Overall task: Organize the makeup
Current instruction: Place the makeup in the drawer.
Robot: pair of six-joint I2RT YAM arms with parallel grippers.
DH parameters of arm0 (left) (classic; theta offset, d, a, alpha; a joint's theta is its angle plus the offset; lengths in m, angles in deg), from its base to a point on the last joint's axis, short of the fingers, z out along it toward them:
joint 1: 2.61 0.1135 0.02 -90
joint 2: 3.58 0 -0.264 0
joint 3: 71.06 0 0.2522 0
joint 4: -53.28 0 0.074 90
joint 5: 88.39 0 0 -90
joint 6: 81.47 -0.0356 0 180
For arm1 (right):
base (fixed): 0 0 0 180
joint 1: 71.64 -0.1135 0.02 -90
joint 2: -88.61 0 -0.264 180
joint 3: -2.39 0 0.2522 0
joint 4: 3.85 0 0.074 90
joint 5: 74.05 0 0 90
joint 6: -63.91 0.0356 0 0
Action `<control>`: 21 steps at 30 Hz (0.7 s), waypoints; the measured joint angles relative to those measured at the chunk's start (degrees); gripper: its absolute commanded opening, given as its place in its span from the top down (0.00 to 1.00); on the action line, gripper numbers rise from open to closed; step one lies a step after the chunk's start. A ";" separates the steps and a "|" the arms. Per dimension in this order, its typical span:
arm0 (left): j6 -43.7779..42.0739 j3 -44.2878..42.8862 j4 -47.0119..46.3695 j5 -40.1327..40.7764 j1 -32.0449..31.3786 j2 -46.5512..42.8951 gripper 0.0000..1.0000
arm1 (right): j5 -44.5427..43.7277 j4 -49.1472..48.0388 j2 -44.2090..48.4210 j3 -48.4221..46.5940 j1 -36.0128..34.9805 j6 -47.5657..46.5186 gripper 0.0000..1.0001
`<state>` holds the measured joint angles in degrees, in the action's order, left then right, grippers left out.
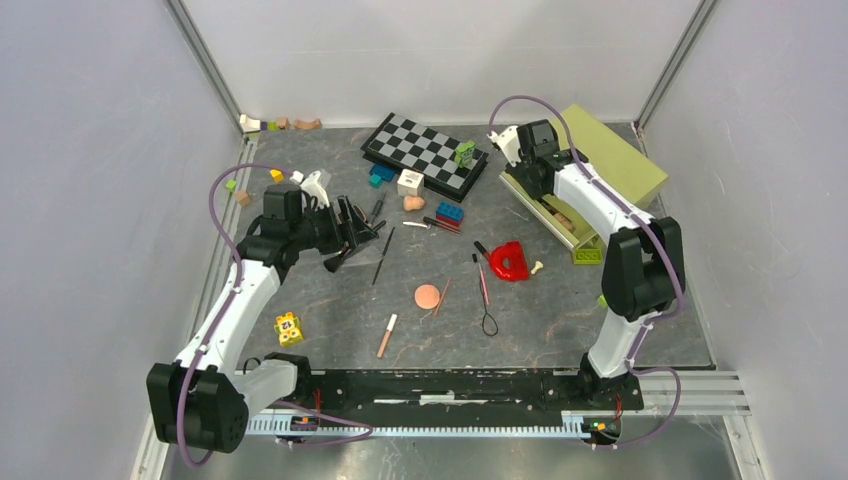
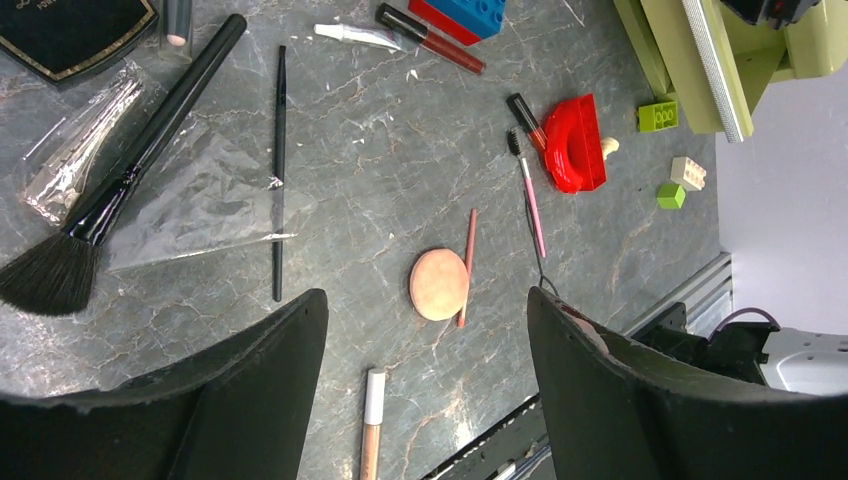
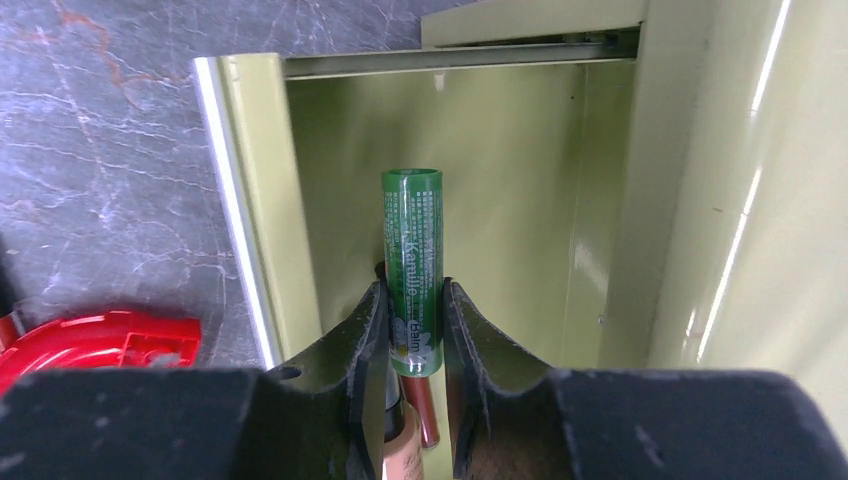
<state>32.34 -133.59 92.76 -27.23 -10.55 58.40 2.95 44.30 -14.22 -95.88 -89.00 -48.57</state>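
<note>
My right gripper [image 3: 412,300] is shut on a green lip balm tube [image 3: 412,240], held upright inside the olive green box [image 3: 480,130]. Under it in the box lie a tan bottle [image 3: 405,450] and a reddish-brown tube [image 3: 427,425]. My left gripper [image 2: 428,310] hangs open and empty above the table. Below it are the round peach puff [image 2: 439,284], a pink pencil [image 2: 467,265] and a white-capped wooden pencil [image 2: 372,425]. A big black brush [image 2: 120,180], a thin black brush [image 2: 279,160], a pink wand [image 2: 530,195] and a dark compact [image 2: 70,30] lie further off.
A red horseshoe piece [image 1: 508,260] sits mid-table, left of the open green box [image 1: 580,232]. A chessboard [image 1: 425,150] and coloured bricks [image 1: 449,212] lie at the back. A yellow brick [image 1: 289,327] is near the left arm. A clear plastic wrapper [image 2: 200,205] lies under the brushes.
</note>
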 measured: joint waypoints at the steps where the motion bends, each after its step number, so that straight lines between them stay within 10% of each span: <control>1: 0.00 0.00 -0.20 0.07 0.00 0.00 0.20 | 0.00 0.04 -0.63 -0.13 0.20 -0.13 0.75; 21: 0.00 0.00 -2.29 2.43 0.00 -0.42 0.20 | 0.94 -1.44 -8.37 -4.52 4.37 -1.46 0.68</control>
<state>32.34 -133.59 90.46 -24.80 -10.55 57.98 3.89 42.86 -22.59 -100.40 -84.63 -50.03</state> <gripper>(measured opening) 0.794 0.306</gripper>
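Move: Hanging from the right fingers, already over the open drawer, is the green tube; the clear patch of drawer floor near its far-left end lies about 3 cm ahead, 3 cm right and 5 cm below. The makeup already in the drawer is some 4 cm back and 3 cm right, and the green block on the chessboard about 7 cm ahead and 14 cm left. From the left hand, the clear patch is roughly 38 cm right and 9 cm ahead. Sinking about 3 cm into the drawer, the right hand carries the green tube some 3 cm forward and nearly as far right, away from the drawer's front panel towards the cabinet, down first and then mostly forward. The wrist hardly turns. The fingers still hold the tube, their squeeze dropping at the very end as they barely start to part. ##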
